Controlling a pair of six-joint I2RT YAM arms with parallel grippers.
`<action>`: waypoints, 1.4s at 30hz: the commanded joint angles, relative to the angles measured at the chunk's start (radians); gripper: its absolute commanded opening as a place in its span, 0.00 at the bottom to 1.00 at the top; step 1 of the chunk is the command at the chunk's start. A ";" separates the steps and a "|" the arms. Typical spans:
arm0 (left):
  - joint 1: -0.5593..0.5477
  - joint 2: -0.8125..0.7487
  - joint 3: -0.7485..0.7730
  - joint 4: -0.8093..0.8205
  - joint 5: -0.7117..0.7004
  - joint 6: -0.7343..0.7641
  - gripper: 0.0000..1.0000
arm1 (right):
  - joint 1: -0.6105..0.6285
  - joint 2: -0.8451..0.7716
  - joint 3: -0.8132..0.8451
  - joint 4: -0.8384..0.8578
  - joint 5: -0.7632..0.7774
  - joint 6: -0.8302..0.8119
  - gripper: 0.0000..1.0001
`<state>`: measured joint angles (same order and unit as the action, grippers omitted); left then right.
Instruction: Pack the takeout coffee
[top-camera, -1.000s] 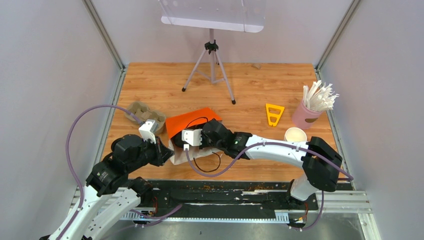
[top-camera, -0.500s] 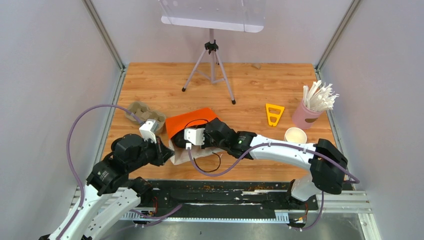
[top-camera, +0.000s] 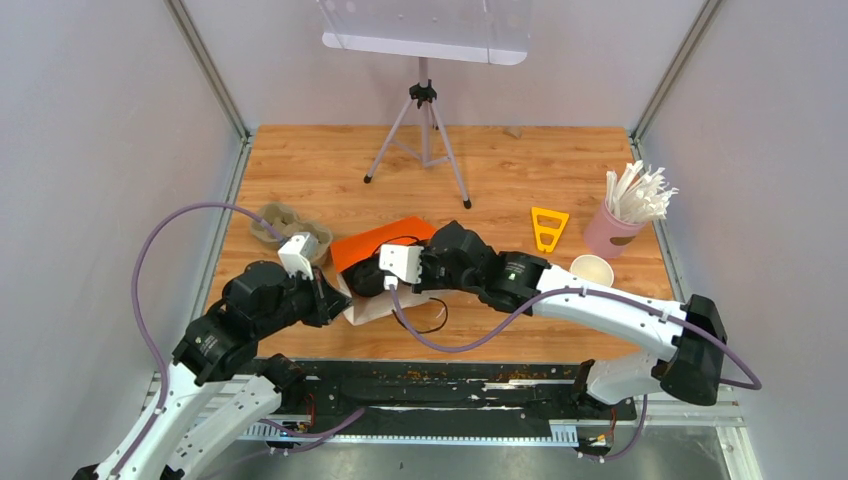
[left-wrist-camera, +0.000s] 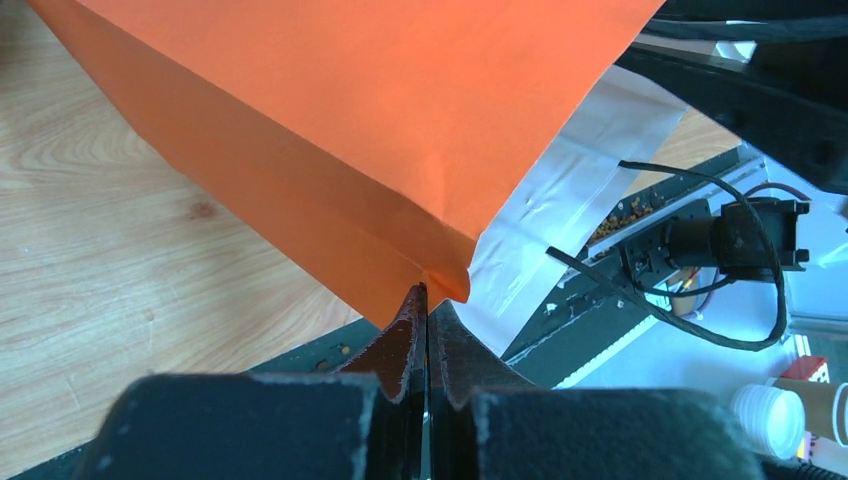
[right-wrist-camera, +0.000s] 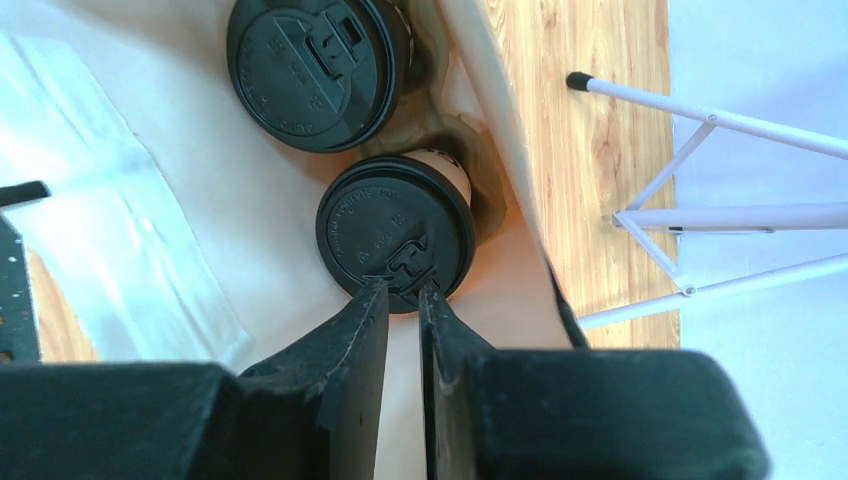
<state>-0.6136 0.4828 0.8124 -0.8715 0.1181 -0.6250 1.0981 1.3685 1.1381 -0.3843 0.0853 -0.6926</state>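
Observation:
The orange paper bag (top-camera: 385, 245) stands upright at the table's centre-left, its pale mouth facing up. My left gripper (left-wrist-camera: 427, 292) is shut on the bag's (left-wrist-camera: 400, 100) top rim at a corner. In the right wrist view, two cups of the takeout coffee with black lids (right-wrist-camera: 395, 235) (right-wrist-camera: 310, 70) sit in a brown pulp holder (right-wrist-camera: 480, 170) inside the bag. My right gripper (right-wrist-camera: 403, 290) is at the bag's mouth (top-camera: 368, 282). Its jaws are a narrow gap apart, with the tips well above the lids.
A second pulp cup tray (top-camera: 285, 225) lies left of the bag. A tripod (top-camera: 422, 140) stands behind it. On the right are a yellow triangular piece (top-camera: 548, 228), a pink cup of white straws (top-camera: 615, 225) and a lidless white cup (top-camera: 591, 270). A black cable (top-camera: 430, 320) loops at the front edge.
My right arm has risen at the bag's mouth, and its jaws have parted slightly. The left gripper keeps its hold on the bag.

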 joint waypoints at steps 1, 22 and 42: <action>-0.002 0.016 0.041 0.046 0.020 -0.047 0.00 | -0.004 -0.058 0.079 -0.106 -0.069 0.049 0.19; -0.003 0.088 0.138 -0.069 -0.045 -0.151 0.00 | -0.031 -0.212 0.209 -0.187 -0.187 0.179 0.27; -0.002 0.168 0.235 -0.162 -0.074 -0.231 0.00 | -0.178 -0.243 0.172 -0.109 0.018 0.479 0.49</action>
<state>-0.6136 0.6373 1.0080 -1.0279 0.0544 -0.8238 0.9382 1.1473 1.3037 -0.5411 0.0708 -0.3141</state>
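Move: The bag's near-left mouth corner is already pinched in the left fingers. The right hand is in the bag's mouth. The right-hand lidded cup lies about 3 cm ahead of it, 3 cm to its left and 12 cm below; its twin is some 12 cm left and 1 cm back. The near handle loop hangs roughly 10 cm back and 5 cm right. From the left hand, the right-hand cup lies about 11 cm ahead and 13 cm right. The bag's corner stays pinched in the shut left fingers, which ease it up about 2.5 cm. The right hand lifts out of the mouth, away from the cups, first up and back, then forward and to the right while still creeping up, ending some 12 cm higher. Its fingers open to about half and the hand rolls with its left side rising, turning some 20 degrees clockwise. ##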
